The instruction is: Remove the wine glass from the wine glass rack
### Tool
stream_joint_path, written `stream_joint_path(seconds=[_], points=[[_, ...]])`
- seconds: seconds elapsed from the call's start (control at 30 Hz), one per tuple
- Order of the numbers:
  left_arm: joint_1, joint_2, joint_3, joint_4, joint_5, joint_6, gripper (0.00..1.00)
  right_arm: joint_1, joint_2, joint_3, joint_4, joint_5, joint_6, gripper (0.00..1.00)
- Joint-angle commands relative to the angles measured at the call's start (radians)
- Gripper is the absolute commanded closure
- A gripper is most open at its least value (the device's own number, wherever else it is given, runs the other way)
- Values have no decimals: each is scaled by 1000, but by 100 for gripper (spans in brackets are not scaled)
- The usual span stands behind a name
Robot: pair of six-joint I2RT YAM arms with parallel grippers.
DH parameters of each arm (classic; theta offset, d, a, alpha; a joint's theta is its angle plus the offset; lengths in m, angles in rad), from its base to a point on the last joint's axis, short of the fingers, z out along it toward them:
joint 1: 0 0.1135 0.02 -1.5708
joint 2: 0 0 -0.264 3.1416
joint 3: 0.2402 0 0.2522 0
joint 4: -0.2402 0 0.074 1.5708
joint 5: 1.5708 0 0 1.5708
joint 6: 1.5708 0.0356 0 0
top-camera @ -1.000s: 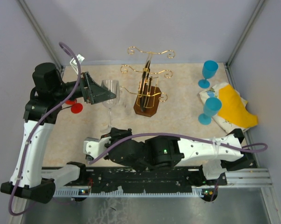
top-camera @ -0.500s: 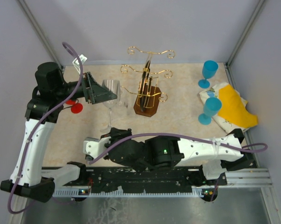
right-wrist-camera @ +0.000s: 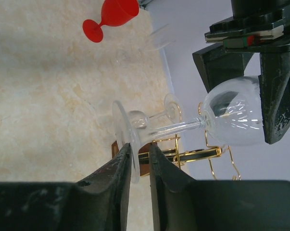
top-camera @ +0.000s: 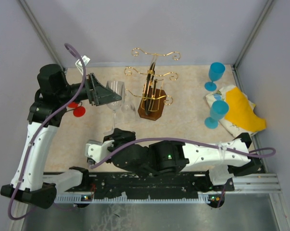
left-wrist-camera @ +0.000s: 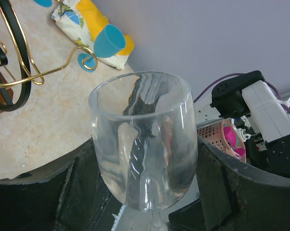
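Observation:
The clear wine glass (top-camera: 114, 98) stands upright and off the gold wire wine glass rack (top-camera: 152, 91), to its left. My left gripper (top-camera: 117, 94) is shut on its bowl (left-wrist-camera: 145, 139), one black finger (left-wrist-camera: 82, 183) pressed on each side. My right gripper (right-wrist-camera: 140, 147) sits low at the glass's foot (right-wrist-camera: 123, 130). Its jaws are slightly apart: the disc's rim lies between them, against one finger and with a gap to the other. In the right wrist view the rack (right-wrist-camera: 202, 154) shows behind the stem.
A second clear glass (top-camera: 130, 105) is close to the rack's left side. A red goblet (top-camera: 78, 111) stands under the left arm. At the right are two blue goblets (top-camera: 216, 74) (top-camera: 218, 113) and a yellow-and-white cloth bundle (top-camera: 241, 113). The rack's brown base (top-camera: 151, 111) rests mid-table.
My left gripper has closed onto the glass bowl. The right gripper's jaws have just parted a little at the foot. Both arms and the glass have barely moved.

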Motion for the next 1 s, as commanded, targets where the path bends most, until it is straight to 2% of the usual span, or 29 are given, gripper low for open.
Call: stream_joint_path(seconds=[0.0,0.17,0.27,0.5,0.7,0.83,0.97], points=[[-12,-12,-20,77,-1,-35,53,2,-24,-9,108,62,-72,71],[-12,-12,-30,82,-43,-29,54,2,-37,-28,151,91,-77,12],[-12,-8,-30,78,-81,-11,55,2,-38,-27,147,99,-64,1],[-12,18,-5,71,-216,73,54,0,-50,-18,89,114,7,1],[-12,52,76,23,-401,215,53,-1,-91,-31,4,118,157,1],[-12,41,70,52,-556,311,52,-2,-142,-81,-28,127,264,1],[-12,57,73,75,-644,380,50,0,-192,-123,-47,114,349,1]])
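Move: The left gripper holds the wine glass by its bowl, and the glass foot is still between the right fingertips. The clear glass already standing at the left rear is about 28 cm ahead of the left hand, 18 cm left and 33 cm below; the hanging glass is some 10 cm ahead, 1 cm left and 22 cm down, the rack 20 cm ahead, 10 cm right and 18 cm down. From the right hand the rack is roughly 31 cm ahead, 10 cm right and 14 cm down. Open the right gripper wide to let go of the glass foot, then back it off about 4 cm to the right. Keep the left grip on the bowl, hold nearly still until the foot is free, then speed up and carry the glass forward some 10 cm and left about 4 cm, towards the standing clear glass, turning the wrist some 25 degrees counter-clockwise and tipping the glass more upright. ##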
